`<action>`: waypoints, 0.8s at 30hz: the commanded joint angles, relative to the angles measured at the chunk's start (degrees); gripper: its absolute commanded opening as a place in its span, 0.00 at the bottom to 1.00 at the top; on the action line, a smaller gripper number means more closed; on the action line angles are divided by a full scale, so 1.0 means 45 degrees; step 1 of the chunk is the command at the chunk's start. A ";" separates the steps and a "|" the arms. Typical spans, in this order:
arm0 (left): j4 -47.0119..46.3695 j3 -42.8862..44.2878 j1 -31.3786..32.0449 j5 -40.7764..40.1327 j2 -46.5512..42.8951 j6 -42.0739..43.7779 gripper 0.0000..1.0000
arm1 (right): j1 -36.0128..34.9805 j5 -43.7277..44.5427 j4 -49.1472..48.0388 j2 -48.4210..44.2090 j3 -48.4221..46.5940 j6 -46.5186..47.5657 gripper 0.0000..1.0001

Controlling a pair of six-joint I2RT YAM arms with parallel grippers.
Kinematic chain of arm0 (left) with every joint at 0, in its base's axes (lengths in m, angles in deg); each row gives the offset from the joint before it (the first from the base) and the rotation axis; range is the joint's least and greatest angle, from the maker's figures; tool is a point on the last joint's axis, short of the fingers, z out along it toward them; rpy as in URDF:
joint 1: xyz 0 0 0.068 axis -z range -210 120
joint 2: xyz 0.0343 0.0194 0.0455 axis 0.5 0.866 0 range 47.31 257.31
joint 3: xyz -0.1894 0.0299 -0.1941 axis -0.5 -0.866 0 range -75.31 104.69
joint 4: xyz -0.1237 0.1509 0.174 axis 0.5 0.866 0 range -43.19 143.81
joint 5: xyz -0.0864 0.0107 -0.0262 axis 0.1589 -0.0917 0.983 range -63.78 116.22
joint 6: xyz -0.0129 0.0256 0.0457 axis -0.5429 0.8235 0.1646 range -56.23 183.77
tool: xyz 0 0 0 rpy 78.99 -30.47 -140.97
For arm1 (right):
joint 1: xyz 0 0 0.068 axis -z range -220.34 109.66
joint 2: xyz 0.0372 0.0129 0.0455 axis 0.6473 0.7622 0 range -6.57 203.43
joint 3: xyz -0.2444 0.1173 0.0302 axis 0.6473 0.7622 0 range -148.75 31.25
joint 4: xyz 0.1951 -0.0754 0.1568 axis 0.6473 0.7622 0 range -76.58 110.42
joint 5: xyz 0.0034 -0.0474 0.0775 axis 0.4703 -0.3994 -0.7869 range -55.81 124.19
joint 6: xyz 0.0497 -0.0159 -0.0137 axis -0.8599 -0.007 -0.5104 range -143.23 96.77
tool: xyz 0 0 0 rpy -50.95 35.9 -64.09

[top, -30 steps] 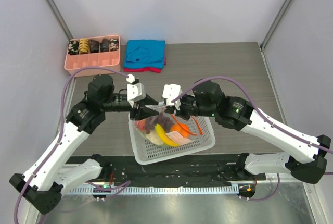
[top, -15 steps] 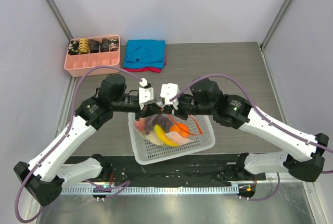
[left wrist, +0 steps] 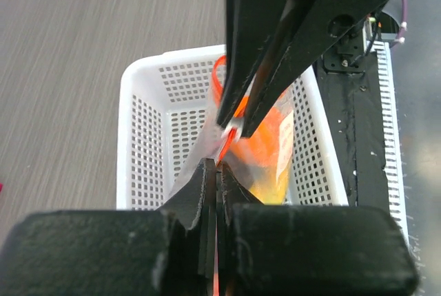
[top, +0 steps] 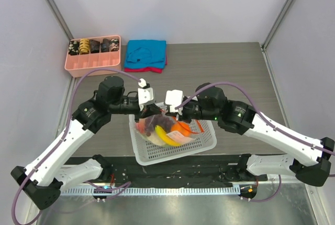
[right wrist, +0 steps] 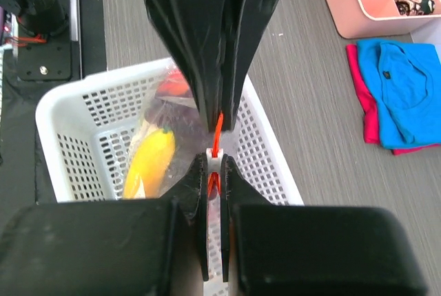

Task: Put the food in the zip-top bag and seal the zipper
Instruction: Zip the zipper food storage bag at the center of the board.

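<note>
The zip-top bag (top: 163,130) lies in the white mesh basket (top: 201,142) and holds the food: a yellow banana (top: 164,136), an orange (top: 181,128) and dark purple pieces (top: 148,124). My left gripper (top: 148,112) is shut on the orange-red zipper (left wrist: 225,146) at the bag's mouth. My right gripper (top: 171,114) is shut on the zipper's white slider (right wrist: 215,160), tip to tip with the left gripper (right wrist: 219,125). The right gripper (left wrist: 233,125) shows in the left wrist view. The banana (right wrist: 149,160) shows through the plastic in the right wrist view.
A pink tray (top: 78,68) with dark items stands at the back left. A folded blue and red cloth (top: 146,55) lies beside it. The basket (left wrist: 141,138) sits at the table's near edge, between the arm bases.
My left gripper has closed on the zipper at the bag's mouth, and the two grippers have stayed close together. The right gripper has shifted only slightly. The bag stays in the basket.
</note>
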 commanded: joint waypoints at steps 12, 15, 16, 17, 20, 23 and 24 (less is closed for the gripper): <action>-0.1345 0.1151 -0.0828 0.0218 -0.0679 -0.1387 0.00 | 0.0519 0.1312 0.0947 -0.1723 0.1210 0.0817 0.01; -0.1185 0.0938 -0.0828 0.0480 -0.0581 -0.1399 0.17 | 0.0518 0.0903 0.0889 -0.1704 0.0918 0.0663 0.01; -0.1243 0.0879 -0.0828 0.0519 -0.0445 -0.1418 0.32 | 0.0499 0.0785 0.0811 -0.1665 0.0800 0.0546 0.01; -0.1398 0.0859 -0.0828 0.0578 -0.0405 -0.1476 0.41 | 0.0518 0.0668 0.0637 -0.1529 0.0664 0.0467 0.01; -0.1536 0.0800 -0.0789 0.0871 -0.0152 -0.1496 0.58 | 0.0499 0.0336 0.0207 -0.1216 0.0000 0.0193 0.01; -0.1517 0.0742 -0.0575 0.0949 0.0180 -0.1399 0.66 | 0.0499 -0.0152 0.0030 -0.0708 -0.0703 0.0115 0.01; -0.1517 0.0683 -0.0458 0.0949 0.0220 -0.1360 0.70 | 0.0499 -0.0270 -0.0029 -0.0533 -0.0898 0.0115 0.01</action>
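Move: Just about 2 cm to the left hand's right, level and at nearly the same height, lies the zipper's small white slider, already between the right fingertips; the left fingers are shut on the orange strip beside it, some 2 cm to the right hand's left. The food in the bag hangs about 8 cm back from and 12 cm below the left hand, 2 cm to its right; the white basket's middle is some 11 cm back, 5 cm right and 20 cm below. Drawing apart, the left hand climbs about 5 cm, edging forward as its fingers tilt up slightly, while the right keeps its pinch on the slider and pulls some 5 cm right and nearly 4 cm down. The left fingers then open wide, clear of the strip, and that hand sinks a little to the right; the right hand comes back partway up and left. ##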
